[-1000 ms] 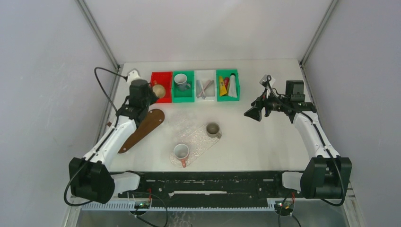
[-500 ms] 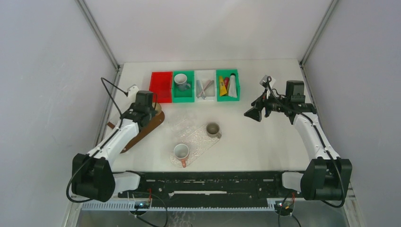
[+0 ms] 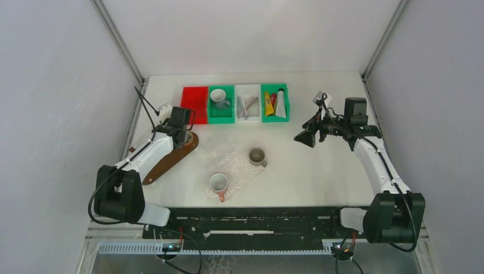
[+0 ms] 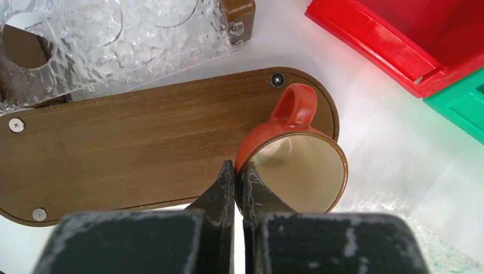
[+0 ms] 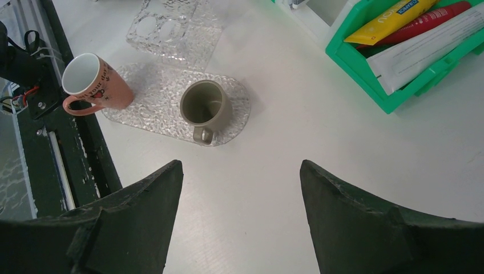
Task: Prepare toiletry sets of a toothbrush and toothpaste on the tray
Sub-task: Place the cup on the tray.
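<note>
Slim toothbrushes (image 3: pixel 246 106) lie crossed in the white bin. Yellow (image 5: pixel 388 20), red (image 5: pixel 436 17) and white (image 5: pixel 434 48) toothpaste tubes lie in the right-hand green bin (image 3: pixel 274 116). My left gripper (image 4: pixel 238 171) (image 3: pixel 182 130) is shut on the rim of a red mug (image 4: pixel 297 171) with a cream inside. The mug is over the far end of the brown wooden tray (image 4: pixel 131 148) (image 3: pixel 165 161); I cannot tell whether it touches the wood. My right gripper (image 5: pixel 240 171) (image 3: pixel 305 137) hangs open and empty above bare table, right of the bins.
A clear pebbled tray (image 3: pixel 242 171) mid-table carries a grey mug (image 3: pixel 257 156) and a pink mug (image 3: pixel 218 184); a second clear tray (image 5: pixel 171 28) lies beside it. The red bin (image 3: pixel 194 104) is empty. A green bin holds a white mug (image 3: pixel 219 98).
My left gripper has pulled back from the red bin to the wooden tray's end, taking the red mug with it. The right arm has not moved.
</note>
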Tool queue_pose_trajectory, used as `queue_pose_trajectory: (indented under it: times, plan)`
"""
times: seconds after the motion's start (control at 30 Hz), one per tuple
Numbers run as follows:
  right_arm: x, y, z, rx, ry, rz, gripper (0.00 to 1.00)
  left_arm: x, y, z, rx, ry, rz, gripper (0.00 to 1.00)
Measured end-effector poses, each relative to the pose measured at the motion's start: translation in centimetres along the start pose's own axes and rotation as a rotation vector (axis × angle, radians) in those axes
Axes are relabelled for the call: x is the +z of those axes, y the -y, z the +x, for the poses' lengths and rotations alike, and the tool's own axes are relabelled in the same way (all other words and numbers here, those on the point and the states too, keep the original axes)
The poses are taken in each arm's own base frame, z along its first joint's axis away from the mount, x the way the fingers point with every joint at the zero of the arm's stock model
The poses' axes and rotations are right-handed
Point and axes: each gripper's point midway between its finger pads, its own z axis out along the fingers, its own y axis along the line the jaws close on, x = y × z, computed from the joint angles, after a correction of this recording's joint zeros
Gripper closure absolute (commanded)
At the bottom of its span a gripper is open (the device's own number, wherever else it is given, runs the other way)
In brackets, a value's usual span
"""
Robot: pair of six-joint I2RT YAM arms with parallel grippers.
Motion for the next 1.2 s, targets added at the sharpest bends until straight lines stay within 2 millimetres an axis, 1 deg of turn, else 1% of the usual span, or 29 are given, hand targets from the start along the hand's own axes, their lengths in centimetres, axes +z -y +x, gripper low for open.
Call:
queue_pose_trajectory:
  times: [0.13,0.2,0.3,0.47,0.6,0.83,1.0,1.2]
  plan:
    - [0.1,-0.1,0.0,-0.003,-0.001,-0.004,0.17,0.6,0.3,-0.3,0.016,-0.008,-0.031,0.98]
    - [0.1,-0.2,0.0,-0.003,-0.001,-0.006,0.17,0.8,0.3,-0.2,0.023,-0.017,-0.04,0.97]
    - [0.1,-0.2,0.0,-0.003,-0.002,-0.006,0.17,1.2,0.3,0.2,0.035,-0.03,-0.053,0.9]
    - [0.1,-0.2,0.0,-0.003,-0.002,-0.007,0.17,1.5,0.2,0.4,0.041,-0.039,-0.061,0.81]
    - [0.2,-0.2,0.1,-0.004,-0.003,-0.008,0.17,1.5,0.3,0.3,0.04,-0.037,-0.06,0.76]
    - [0.3,-0.3,0.2,-0.004,-0.006,-0.012,0.17,1.4,0.2,0.2,0.037,-0.032,-0.061,0.7]
    - [0.3,-0.3,0.2,-0.003,-0.006,-0.012,0.17,0.4,0.3,-0.8,0.015,-0.005,-0.037,0.69]
    - [0.3,-0.3,0.2,-0.003,-0.006,-0.012,0.17,-1.8,0.4,-2.8,-0.039,0.059,0.022,0.65]
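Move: The left hand holds the red cup by the wall of its rim nearest the hand, just above the brown tray. The landing spot, the tray's far right end, lies about 4 cm ahead, 3 cm to the right and 8 cm below. The clear rack is some 13 cm left and 2 cm ahead, the empty red bin about 20 cm ahead and 7 cm right. From the idle right hand that tray end is roughly 50 cm left, level ahead, 18 cm below. Still pinching the cup's rim, the left hand sets the cup down on the tray's far right end, easing down about 1.5 cm and slightly forward. It stops there while the fingers open to roughly a third and let go of the wall, then lifts nearly straight up about 4.5 cm, away from the rim, the fingers tipping up again some 10 degrees. ##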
